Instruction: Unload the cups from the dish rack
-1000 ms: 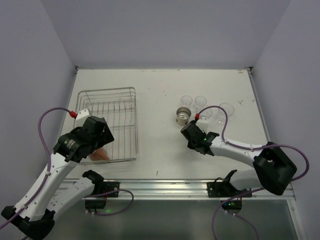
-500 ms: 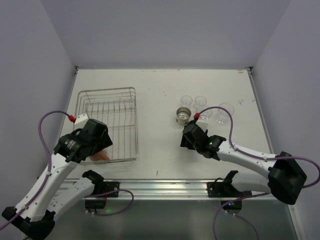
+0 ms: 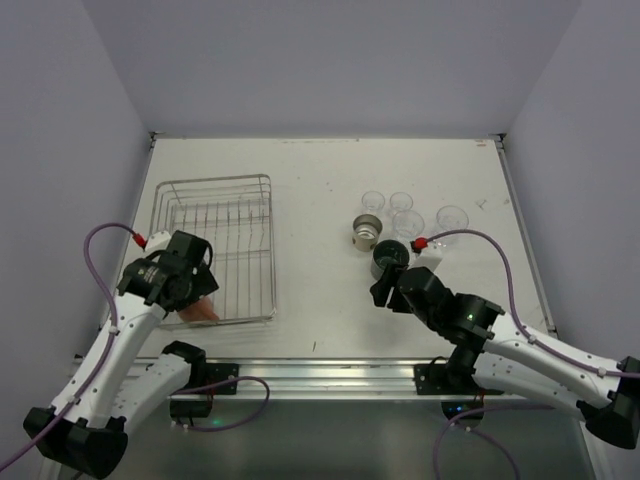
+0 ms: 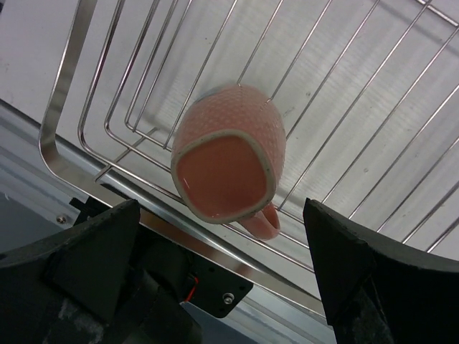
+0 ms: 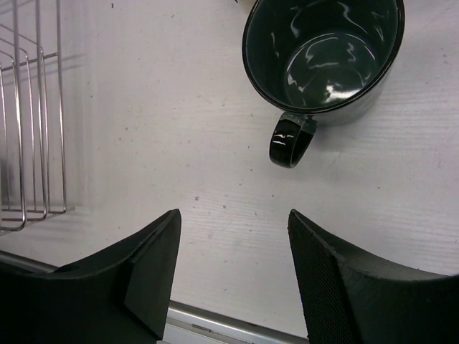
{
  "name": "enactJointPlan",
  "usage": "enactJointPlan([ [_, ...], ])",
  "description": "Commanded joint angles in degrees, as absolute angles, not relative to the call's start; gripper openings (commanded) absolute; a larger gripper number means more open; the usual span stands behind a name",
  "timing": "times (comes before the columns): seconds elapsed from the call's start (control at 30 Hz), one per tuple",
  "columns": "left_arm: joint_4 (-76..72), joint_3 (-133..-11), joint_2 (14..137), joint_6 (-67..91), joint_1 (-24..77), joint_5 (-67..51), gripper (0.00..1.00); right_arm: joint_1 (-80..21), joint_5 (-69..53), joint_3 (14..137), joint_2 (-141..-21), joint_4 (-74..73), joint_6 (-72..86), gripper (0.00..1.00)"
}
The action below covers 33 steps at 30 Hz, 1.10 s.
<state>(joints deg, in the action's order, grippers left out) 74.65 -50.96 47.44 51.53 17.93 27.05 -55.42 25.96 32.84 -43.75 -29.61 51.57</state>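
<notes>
The silver wire dish rack (image 3: 240, 185) sits at the left. An orange-red cup (image 4: 229, 154) lies on its side in the rack's near-left corner, its base towards me; it also shows in the top view (image 3: 205, 312). My left gripper (image 4: 222, 244) is open just above and short of it, touching nothing. The dark handled mug (image 5: 323, 50) stands upright on the table, handle towards my right gripper (image 5: 233, 244), which is open and empty a little nearer than it. In the top view the mug (image 3: 388, 258) stands beside the beige-brown cup (image 3: 367, 230) and several clear glasses (image 3: 407, 222).
The rack's near rail (image 4: 215, 229) and the table's metal front edge lie under my left fingers (image 4: 93, 251). The rack's right end (image 5: 29, 122) shows at the left of the right wrist view. White walls enclose the table on three sides.
My right gripper has opened wider and risen, leaving the dark mug standing uncovered on the table. My left gripper has shifted slightly towards the rack's near-left corner.
</notes>
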Motion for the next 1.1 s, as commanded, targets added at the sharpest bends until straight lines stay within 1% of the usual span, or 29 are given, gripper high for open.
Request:
enactJointPlan([
  [0.0, 73.57, -49.92, 49.74, 51.33, 17.31, 26.63, 1.00, -56.16, 26.81, 32.69, -40.61, -32.60, 52.56, 0.64],
  [0.23, 68.83, -47.29, 53.87, 49.67, 15.39, 26.28, 1.00, -56.42, 26.19, 33.40, -40.78, -33.49, 51.59, 0.64],
  [0.33, 66.80, -46.84, 54.84, 47.82, 12.32, 24.61, 1.00, -56.51, 25.84, 33.22, -40.34, -33.57, 51.33, 0.64],
  [0.37, 65.93, -46.41, 55.02, 46.86, 11.26, 22.17, 1.00, -56.60, 25.75, 33.22, -40.34, -33.92, 51.33, 0.64],
  [0.47, 63.37, -45.09, 56.16, 45.09, 9.41, 19.61, 0.99, -56.78, 25.75, 33.92, -39.29, -35.32, 51.33, 0.64],
  [0.57, 61.62, -44.91, 57.48, 44.12, 8.44, 17.59, 0.97, -56.87, 26.19, 34.45, -37.45, -36.65, 51.50, 0.64],
  [0.67, 59.42, -43.16, 58.36, 43.33, 7.47, 14.17, 0.90, -56.95, 26.28, 35.15, -35.86, -38.22, 51.59, 0.64],
  [0.7, 58.63, -42.63, 58.36, 43.07, 7.21, 13.72, 0.82, -56.95, 26.54, 35.68, -35.60, -38.58, 51.59, 0.64],
  [0.77, 58.10, -41.49, 57.83, 42.72, 6.68, 13.01, 0.73, -57.04, 26.80, 36.12, -34.98, -39.63, 51.59, 0.63],
  [0.8, 58.10, -41.57, 57.57, 42.63, 6.59, 13.01, 0.63, -56.95, 26.98, 36.12, -34.98, -39.73, 51.59, 0.63],
  [0.87, 58.27, -41.84, 57.39, 42.45, 6.42, 12.83, 0.54, -57.13, 26.98, 36.12, -34.80, -39.73, 51.50, 0.63],
  [0.9, 58.18, -41.75, 57.39, 42.36, 6.42, 12.57, 0.39, -57.13, 26.98, 36.21, -34.80, -39.73, 51.50, 0.63],
  [0.97, 57.83, -41.31, 57.31, 42.28, 6.15, 11.43, 0.22, -57.30, 26.98, 36.21, -34.89, -39.55, 51.59, 0.63],
  [1.0, 57.57, -41.22, 56.96, 42.36, 6.15, 11.08, 0.03, -57.39, 26.98, 36.21, -35.24, -39.29, 51.59, 0.63],
  [1.03, 57.48, -41.22, 56.69, 42.36, 5.98, 10.90, 0.00, -57.48, 26.98, 36.30, -35.42, -39.37, 51.59, 0.63],
  [1.07, 57.48, -41.48, 56.52, 42.36, 5.89, 10.55, 0.00, -57.57, 27.07, 36.30, -35.59, -39.29, 51.59, 0.63],
])
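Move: The pink cup lies upside down and tilted in the near end of the dish rack, some 3 cm ahead of the left hand, about level with it sideways, its middle roughly 8 cm below. The rack's near rail runs about 5 cm back from the cup's middle, and the middle of the rack is some 13 cm farther out than the cup and 3 cm to its right. From the right hand the pink cup is about 44 cm left, straight across and 7 cm lower. Down first, then down and slightly forward, the left hand sinks about 6 cm onto the pink cup with fingers wide open, tipping some 10 degrees nearer to pointing straight down. It then closes and pinches the cup's body between both pads, holding there. The right hand, empty and still part open, drifts about 3 cm back and to its right, away from the dark mug. ##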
